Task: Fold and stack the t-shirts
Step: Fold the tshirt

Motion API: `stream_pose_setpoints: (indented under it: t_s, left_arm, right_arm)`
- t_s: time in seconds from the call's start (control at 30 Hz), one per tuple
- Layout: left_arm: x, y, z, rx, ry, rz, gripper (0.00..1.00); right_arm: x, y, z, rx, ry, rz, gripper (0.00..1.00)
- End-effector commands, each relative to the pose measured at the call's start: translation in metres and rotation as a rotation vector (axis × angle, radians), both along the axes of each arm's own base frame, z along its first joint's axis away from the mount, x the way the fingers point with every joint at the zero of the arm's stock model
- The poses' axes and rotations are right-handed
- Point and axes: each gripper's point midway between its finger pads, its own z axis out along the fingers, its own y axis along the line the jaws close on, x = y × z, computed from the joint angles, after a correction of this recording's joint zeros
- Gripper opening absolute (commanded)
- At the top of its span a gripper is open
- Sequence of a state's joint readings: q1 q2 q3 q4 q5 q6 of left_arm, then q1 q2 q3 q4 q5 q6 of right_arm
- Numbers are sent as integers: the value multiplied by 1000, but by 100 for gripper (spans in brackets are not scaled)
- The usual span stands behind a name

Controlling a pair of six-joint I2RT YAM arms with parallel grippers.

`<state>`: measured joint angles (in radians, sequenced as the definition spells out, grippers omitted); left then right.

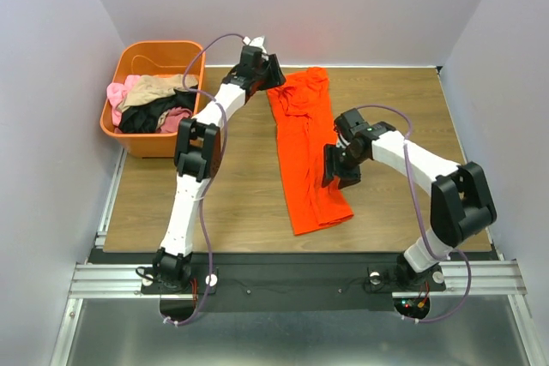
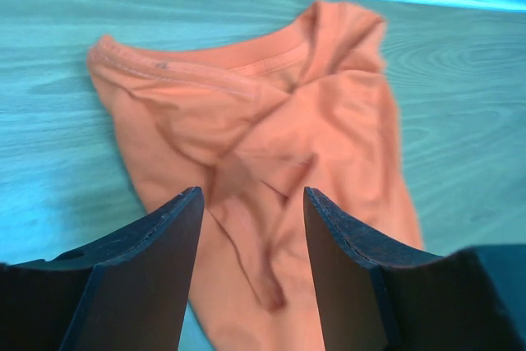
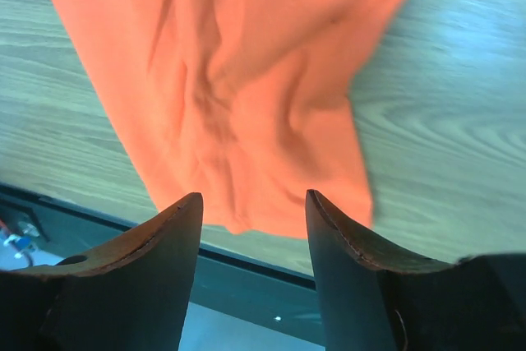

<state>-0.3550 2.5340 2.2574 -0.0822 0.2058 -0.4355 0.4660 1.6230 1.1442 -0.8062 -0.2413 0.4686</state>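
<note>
A bright orange-red t-shirt (image 1: 304,147) lies on the wooden table as a long narrow strip, collar end at the back, hem towards the front. Its bunched collar end shows in the left wrist view (image 2: 271,129), its hem end in the right wrist view (image 3: 246,96). My left gripper (image 1: 276,70) is open and empty above the collar end's left edge (image 2: 253,195). My right gripper (image 1: 333,169) is open and empty at the strip's right edge, above the lower half (image 3: 253,199). Pink, tan and black t-shirts (image 1: 154,105) lie heaped in the tub.
An orange plastic tub (image 1: 150,143) stands at the back left of the table. Grey walls close in the table on three sides. A black strip and metal rail (image 1: 292,276) run along the front edge, also seen in the right wrist view (image 3: 246,273).
</note>
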Motion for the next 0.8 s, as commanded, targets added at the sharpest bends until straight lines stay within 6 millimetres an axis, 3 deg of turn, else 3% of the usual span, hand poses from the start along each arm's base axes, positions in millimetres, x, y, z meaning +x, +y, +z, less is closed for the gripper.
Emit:
stream_pose_setpoints:
  t_s: [0.0, 0.07, 0.1, 0.13, 0.17, 0.2, 0.23, 0.27, 0.3, 0.33, 0.4, 0.53, 0.63, 0.77]
  left_arm:
    - [-38, -13, 151, -15, -234, -73, 63]
    - [-67, -12, 141, 62, -192, -114, 63]
    - [-90, -17, 108, 115, -111, -151, 63]
    - [-103, -17, 101, 139, -87, -162, 63]
    - [-119, -14, 112, 153, -95, -160, 63]
    - [-133, -13, 105, 163, -72, -170, 63]
    - [-157, -10, 70, 193, 4, -189, 63]
    - [-170, -8, 65, 195, 24, -191, 63]
    - [-184, -4, 75, 184, 18, -192, 63]
    - [-207, 1, 48, 193, 91, -201, 63]
    - [-231, 5, 49, 178, 114, -214, 63]
    - [-293, 7, 15, 174, 249, -273, 63]
    - [-329, 1, -4, 192, 322, -330, 63]
    - [-351, 3, -11, 196, 367, -352, 63]
  right_arm:
    - [-9, -25, 5, -110, -31, -24, 59]
    - [-17, -32, -4, -139, -11, -29, 59]
    - [-18, -36, -6, -155, -17, -30, 59]
    - [-20, -38, -8, -165, -15, -30, 59]
    - [-23, -42, -11, -181, -14, -26, 59]
    - [-23, -43, -13, -182, -14, -23, 59]
    - [-24, -43, -13, -181, -19, -16, 59]
    - [-25, -44, -14, -182, -17, -14, 59]
    - [-27, -45, -16, -183, -11, -12, 59]
    - [-29, -45, -17, -182, -8, -8, 59]
    - [-33, -46, -19, -180, -2, -8, 59]
    - [-47, -47, -28, -160, 27, -4, 58]
    - [-53, -45, -31, -141, 44, -1, 58]
    - [-59, -45, -38, -127, 59, -2, 55]
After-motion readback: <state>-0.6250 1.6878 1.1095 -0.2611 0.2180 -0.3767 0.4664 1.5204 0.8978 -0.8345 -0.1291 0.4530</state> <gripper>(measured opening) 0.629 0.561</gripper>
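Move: The shirt's near left corner lies about 55 cm back from the left hand, 6 cm to its right and 12 below; the collar is 13 cm right of that hand and 2 ahead. From the right hand, the shirt's near right corner is some 9 cm back, 5 right and 6 below, while the near left corner sits 17 back and 14 left. Sweeping back some 33 cm from the collar end towards the shirt's near left corner, the left hand first arcs up about 11 cm, then sinks to 5 below its starting height, tipping its fingers down and turning clockwise. The right hand goes back 6 cm and right 5, ending 4 cm lower, in to the near right corner with fingers still open; contact can't be seen. ##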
